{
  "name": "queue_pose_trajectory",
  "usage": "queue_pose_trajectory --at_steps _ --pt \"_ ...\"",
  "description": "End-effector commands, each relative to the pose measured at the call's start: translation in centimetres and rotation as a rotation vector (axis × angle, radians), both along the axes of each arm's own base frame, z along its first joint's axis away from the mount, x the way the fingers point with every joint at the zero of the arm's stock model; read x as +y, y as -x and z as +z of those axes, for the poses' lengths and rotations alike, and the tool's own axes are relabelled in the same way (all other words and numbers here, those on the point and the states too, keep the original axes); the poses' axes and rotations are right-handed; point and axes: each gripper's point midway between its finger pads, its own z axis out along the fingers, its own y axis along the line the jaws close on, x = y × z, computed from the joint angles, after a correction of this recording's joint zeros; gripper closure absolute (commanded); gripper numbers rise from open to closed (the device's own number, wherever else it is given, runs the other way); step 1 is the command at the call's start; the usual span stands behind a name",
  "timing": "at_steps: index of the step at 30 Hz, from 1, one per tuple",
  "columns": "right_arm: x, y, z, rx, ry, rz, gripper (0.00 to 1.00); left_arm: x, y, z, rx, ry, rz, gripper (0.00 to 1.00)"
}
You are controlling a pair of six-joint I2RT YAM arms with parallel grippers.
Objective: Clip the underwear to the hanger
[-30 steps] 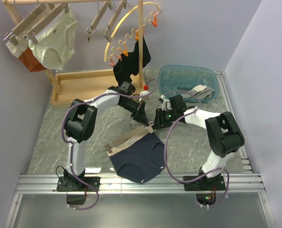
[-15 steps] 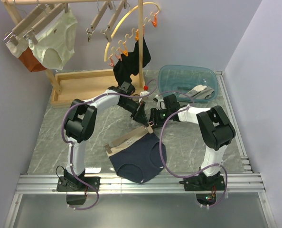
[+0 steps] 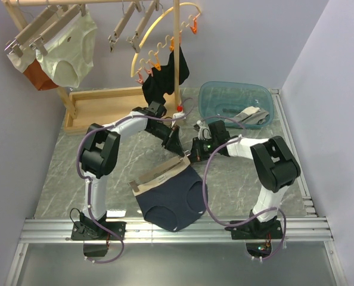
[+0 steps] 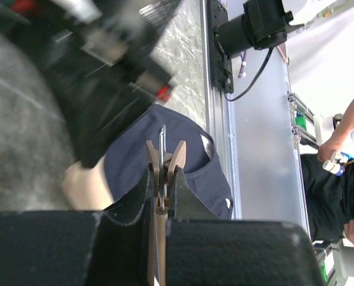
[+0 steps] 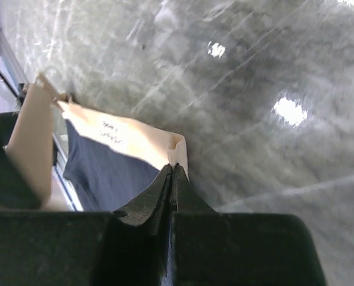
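Note:
The navy underwear with its beige waistband lies on the near middle of the table. The light-wood hanger lies slanted along that waistband. My left gripper is shut on the hanger's wooden clip at the bar's right end, and navy fabric shows behind the clip. My right gripper sits just right of it. In the right wrist view its fingertips are pressed together on the waistband's corner. The hanger's hook is hidden.
A blue plastic basin holding a grey item stands at the back right. A wooden tray lies at the back left. Above hang cream briefs, a yellow hanger with orange pegs and a black garment beside a wooden pole.
My right gripper moved left to the hanger's end and closed on the waistband corner. The hanger and underwear shifted slightly left; the left gripper kept its grip.

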Motion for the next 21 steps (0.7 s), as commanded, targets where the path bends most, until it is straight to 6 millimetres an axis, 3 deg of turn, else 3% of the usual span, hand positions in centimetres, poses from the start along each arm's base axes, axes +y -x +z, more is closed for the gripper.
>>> queue_pose_trajectory --at_steps 1,9,21 --pt "0.1 -0.5 3.6 -0.116 -0.091 0.009 1.0 0.6 -1.0 2.0 -0.043 0.052 0.019 1.0" --pt "-0.4 0.7 5.6 -0.206 -0.136 0.025 1.0 1.6 -2.1 1.9 -0.052 0.048 0.068 1.0" --pt "-1.0 1.6 6.4 -0.265 -0.14 0.04 1.0 1.8 -2.3 1.9 -0.062 0.05 0.076 1.0"
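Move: The right gripper already pinches the underwear's waistband corner; the held-open hanger clip lies about 2 cm to its left, 1 cm ahead and some 6 cm higher. From the left gripper, which squeezes that clip, the waistband corner is about 4 cm right, 1 cm back and 7 cm below. The hanger bar's middle lies about 9 cm left of and 6 cm back from the left gripper; the underwear's body centres about 16 cm back and 8 cm left of the right gripper, 4 cm below. Raise the right gripper about 5 cm with the waistband corner pinched, easing it back some 2 cm and tilting its fingertips up roughly 10 degrees, to bring the cloth up to the clip's jaws. Meanwhile draw the left gripper about 3 cm forward and left, still squeezing the clip open, to make room beside the right fingers. ##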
